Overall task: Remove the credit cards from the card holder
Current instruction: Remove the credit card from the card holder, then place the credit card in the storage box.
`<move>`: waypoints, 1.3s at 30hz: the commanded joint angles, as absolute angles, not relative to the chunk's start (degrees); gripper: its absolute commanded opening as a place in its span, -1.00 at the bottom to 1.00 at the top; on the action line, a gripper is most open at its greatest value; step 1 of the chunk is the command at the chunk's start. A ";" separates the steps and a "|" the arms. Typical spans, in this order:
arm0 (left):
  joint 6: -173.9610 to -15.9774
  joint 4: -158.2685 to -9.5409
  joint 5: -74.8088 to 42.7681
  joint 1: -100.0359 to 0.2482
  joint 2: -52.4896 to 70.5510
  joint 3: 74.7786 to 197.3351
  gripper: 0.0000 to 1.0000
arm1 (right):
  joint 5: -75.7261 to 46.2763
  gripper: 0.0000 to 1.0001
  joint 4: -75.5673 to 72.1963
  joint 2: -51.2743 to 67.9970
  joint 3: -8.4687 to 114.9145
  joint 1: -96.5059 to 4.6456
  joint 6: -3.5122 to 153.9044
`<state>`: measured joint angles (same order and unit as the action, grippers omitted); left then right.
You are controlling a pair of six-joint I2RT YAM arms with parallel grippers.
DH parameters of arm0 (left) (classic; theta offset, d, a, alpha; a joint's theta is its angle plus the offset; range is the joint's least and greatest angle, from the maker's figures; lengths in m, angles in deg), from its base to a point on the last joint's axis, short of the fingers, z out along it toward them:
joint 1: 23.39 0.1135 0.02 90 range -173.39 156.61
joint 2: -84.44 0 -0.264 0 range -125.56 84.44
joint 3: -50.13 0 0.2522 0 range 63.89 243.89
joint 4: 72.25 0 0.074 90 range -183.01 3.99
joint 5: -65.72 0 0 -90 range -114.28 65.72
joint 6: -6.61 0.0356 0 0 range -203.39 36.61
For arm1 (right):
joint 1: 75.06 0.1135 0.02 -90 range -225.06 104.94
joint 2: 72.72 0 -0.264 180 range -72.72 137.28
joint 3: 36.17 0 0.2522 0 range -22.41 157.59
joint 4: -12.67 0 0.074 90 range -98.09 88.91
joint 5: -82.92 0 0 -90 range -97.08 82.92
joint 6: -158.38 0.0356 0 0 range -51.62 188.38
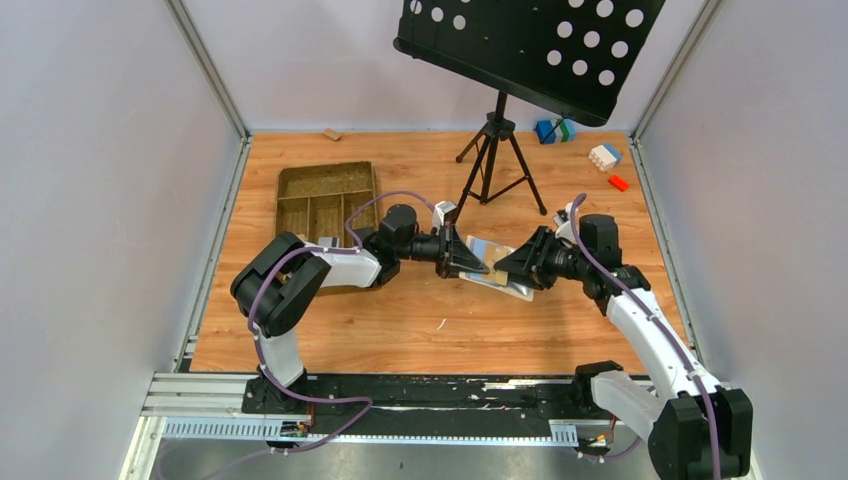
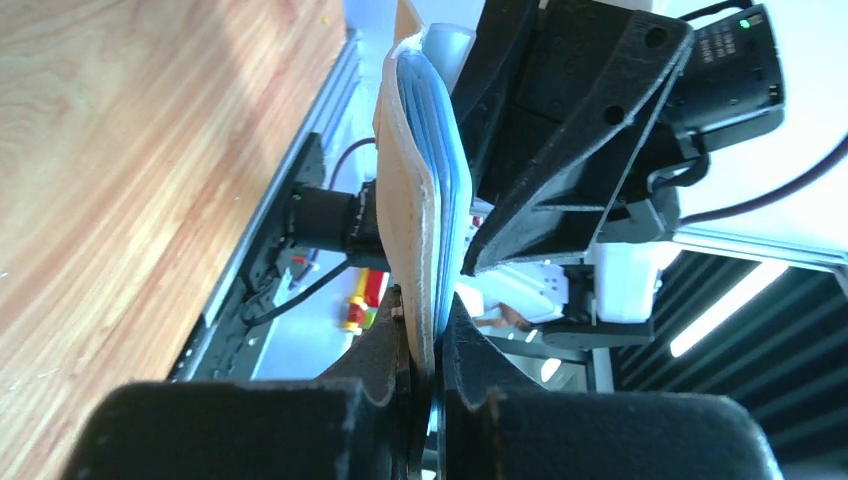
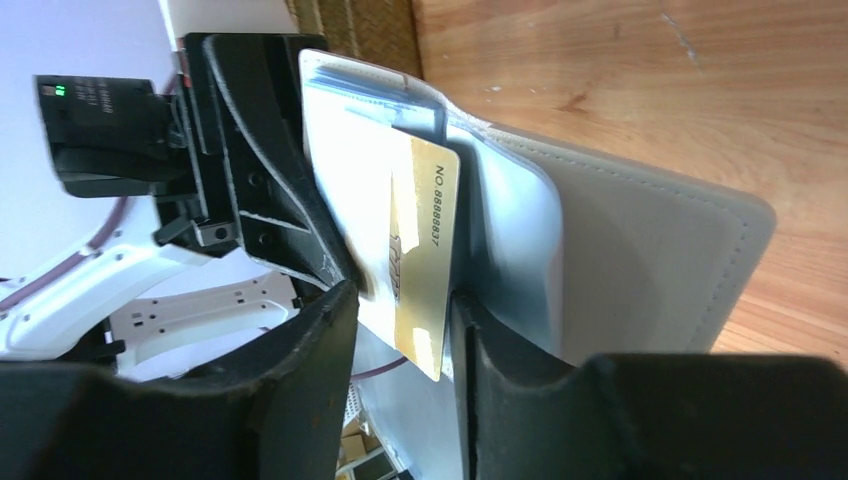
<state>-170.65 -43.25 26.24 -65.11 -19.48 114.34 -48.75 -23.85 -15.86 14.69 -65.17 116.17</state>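
Observation:
The cream-beige card holder (image 1: 487,250) hangs open above the table's middle, its light blue pockets (image 2: 445,180) showing. My left gripper (image 2: 432,350) is shut on its lower edge and holds it up on edge. An orange-yellow credit card (image 3: 425,250) sticks halfway out of a clear pocket of the holder (image 3: 640,260). My right gripper (image 3: 405,320) straddles that card's free end: the card lies against one finger and a gap shows at the other, so the jaws stand open. In the top view the two grippers (image 1: 470,262) (image 1: 507,268) meet tip to tip at the holder. No other card shows.
A woven brown compartment tray (image 1: 325,205) lies behind the left arm. A black tripod (image 1: 497,160) with a perforated music-stand plate (image 1: 530,45) stands just behind the grippers. Toy blocks (image 1: 604,156) (image 1: 555,130) sit at the back right.

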 commanded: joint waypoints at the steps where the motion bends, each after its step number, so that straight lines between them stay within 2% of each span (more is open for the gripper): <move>1: -180.47 -25.11 27.70 -65.41 -18.22 114.37 -1.00 | -52.13 -0.27 -18.63 -18.06 14.48 -66.05 120.58; 4: -179.36 -26.06 27.57 -65.43 -17.82 113.90 -1.00 | -52.36 -0.41 -18.48 -19.31 14.47 -66.97 121.79; 8: -178.16 -27.91 27.61 -65.41 -17.32 114.39 -1.00 | -52.86 -0.75 -17.79 -19.87 13.98 -67.37 122.73; 12: -175.76 -31.32 27.59 -65.36 -16.44 114.76 -0.90 | -51.44 -0.99 -19.67 -20.75 14.78 -67.40 121.44; 20: -165.76 -45.35 25.72 -63.45 -13.24 115.12 -0.80 | -44.60 -1.00 -34.50 -21.34 16.70 -69.78 112.73; 28: -147.39 -68.75 21.27 -63.43 -11.62 117.35 -0.78 | -40.50 -1.00 -40.66 -21.69 19.03 -70.31 106.87; 33: -126.42 -97.83 13.49 -64.77 -13.98 126.13 -0.36 | -41.95 -1.00 -39.13 -21.31 20.33 -70.22 105.78; 39: -119.94 -108.80 7.27 -65.05 -13.51 128.82 0.27 | -43.94 -1.00 -36.99 -20.33 20.91 -70.22 105.78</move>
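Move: The gold card sits in the opened card holder with the right fingers open around its edge; its middle lies about 2 cm left and 1 cm ahead of the right hand, level with it. From the left hand, which still grips the holder, the card is some 3 cm to the right and 1 cm ahead. The holder's middle is roughly 3 cm right of the left hand and 1 cm below; the tray is about 29 cm left of that hand, 11 cm ahead and 16 cm below. The right fingers close on the gold card and pinch it while both hands rise some 3 cm with the holder between them; then the right hand draws the card away to the right about 4 cm, sinking as far and easing back a little. The left hand sinks about 8 cm from its high point and shifts left, tipping its fingers down nearly 30 degrees and opening to let go of the holder. ##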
